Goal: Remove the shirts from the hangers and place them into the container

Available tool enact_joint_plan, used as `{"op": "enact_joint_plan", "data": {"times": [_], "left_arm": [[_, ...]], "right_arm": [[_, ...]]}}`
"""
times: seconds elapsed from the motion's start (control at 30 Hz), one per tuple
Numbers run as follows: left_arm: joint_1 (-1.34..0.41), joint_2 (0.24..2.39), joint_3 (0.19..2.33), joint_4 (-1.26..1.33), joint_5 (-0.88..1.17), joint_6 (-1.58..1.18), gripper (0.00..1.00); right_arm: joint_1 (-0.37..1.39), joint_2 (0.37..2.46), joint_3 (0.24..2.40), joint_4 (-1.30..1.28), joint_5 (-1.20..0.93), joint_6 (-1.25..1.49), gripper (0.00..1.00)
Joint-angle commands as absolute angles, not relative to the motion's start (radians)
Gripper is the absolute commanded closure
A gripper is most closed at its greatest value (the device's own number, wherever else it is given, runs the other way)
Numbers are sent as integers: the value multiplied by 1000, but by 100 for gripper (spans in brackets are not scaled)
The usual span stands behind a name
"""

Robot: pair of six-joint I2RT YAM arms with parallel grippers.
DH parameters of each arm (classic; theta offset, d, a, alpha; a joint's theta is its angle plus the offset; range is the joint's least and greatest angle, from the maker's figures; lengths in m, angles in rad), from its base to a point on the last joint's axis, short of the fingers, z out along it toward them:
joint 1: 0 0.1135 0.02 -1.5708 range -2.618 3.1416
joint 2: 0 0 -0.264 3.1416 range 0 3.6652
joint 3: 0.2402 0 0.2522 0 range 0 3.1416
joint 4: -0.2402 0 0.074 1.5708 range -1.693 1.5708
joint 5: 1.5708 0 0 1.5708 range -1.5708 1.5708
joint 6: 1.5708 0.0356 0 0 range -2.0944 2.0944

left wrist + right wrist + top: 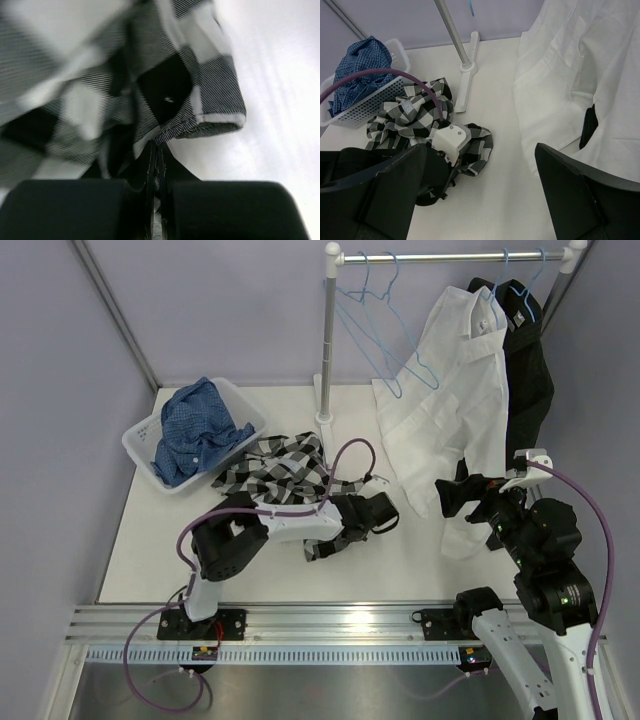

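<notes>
The black-and-white check shirt (275,465) lies crumpled on the table, off any hanger. My left gripper (318,545) is shut on a fold near its cuff; in the left wrist view the fingertips (150,165) pinch checked fabric (170,95) between them. The blue check shirt (195,435) lies in the white container (140,448). A white shirt (450,400) and a black shirt (527,370) hang on light-blue hangers (500,290). My right gripper (470,495) stands open beside the white shirt's hem (570,75), holding nothing.
Two bare blue hangers (375,315) hang from the rail. The rack's white pole (330,340) and its foot (466,75) stand between the container (365,107) and the hanging shirts. The left arm's purple cable (345,455) loops over the check shirt.
</notes>
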State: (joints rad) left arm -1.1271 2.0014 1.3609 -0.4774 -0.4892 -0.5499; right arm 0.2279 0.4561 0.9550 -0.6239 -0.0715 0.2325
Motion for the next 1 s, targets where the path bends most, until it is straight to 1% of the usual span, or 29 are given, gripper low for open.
{"op": "enact_joint_plan", "data": {"times": [0.0,0.13,0.2,0.4,0.57,0.63,0.67,0.73,0.77,0.8,0.83,0.87,0.9,0.97], "left_arm": [[-1103,1801,1345,-505,-633,-505,100],[-1060,1632,1332,-560,-814,-459,100],[-1010,1557,1307,-583,-856,-446,100],[-809,1462,1171,-592,-835,-492,100],[-654,1474,1040,-584,-770,-577,100],[-624,1495,1017,-565,-741,-603,100],[-617,1502,997,-549,-729,-603,97],[-617,1508,983,-500,-653,-601,87],[-617,1508,965,-479,-625,-595,72],[-617,1506,956,-438,-570,-592,62],[-617,1502,947,-417,-545,-591,47],[-617,1496,936,-398,-526,-591,20],[-617,1494,919,-382,-511,-591,12],[-617,1499,911,-362,-497,-598,1]], "right_arm": [[227,451,953,-586,-78,238,0],[227,453,954,-583,-83,239,0],[226,456,954,-581,-87,238,0],[227,456,954,-581,-90,239,0],[227,465,951,-580,-98,241,1],[226,465,953,-580,-101,241,1],[225,465,950,-578,-101,241,1],[229,466,950,-578,-103,241,0],[227,466,950,-578,-103,241,0],[227,468,951,-581,-103,241,1],[227,469,951,-580,-103,239,0],[227,468,951,-581,-103,239,1],[227,468,951,-583,-101,239,0],[227,466,950,-583,-100,239,1]]}}
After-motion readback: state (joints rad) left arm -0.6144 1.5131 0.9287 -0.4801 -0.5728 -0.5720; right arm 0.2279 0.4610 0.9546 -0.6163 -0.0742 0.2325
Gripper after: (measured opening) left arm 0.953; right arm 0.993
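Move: The checkered shirt's near right end is already pinched in the left hand; the middle of the spread shirt lies about 23 cm to the left and 10 cm farther out, at nearly the same height. Beyond it, the container with the blue shirt is some 41 cm left and 20 cm ahead, and the rack's foot about 11 cm left, 20 cm ahead. From the right hand, the checkered shirt's middle is roughly 38 cm left, 13 cm ahead, 31 cm below. The checkered shirt's pinched end is carried up and over towards the shirt's middle: the left hand rises nearly 20 cm while swinging left and somewhat forward, then sinks again, ending about 24 cm left of its start. The wrist turns some 35 degrees counter-clockwise, and the fingers open wide close over the cloth, letting go of the end. ##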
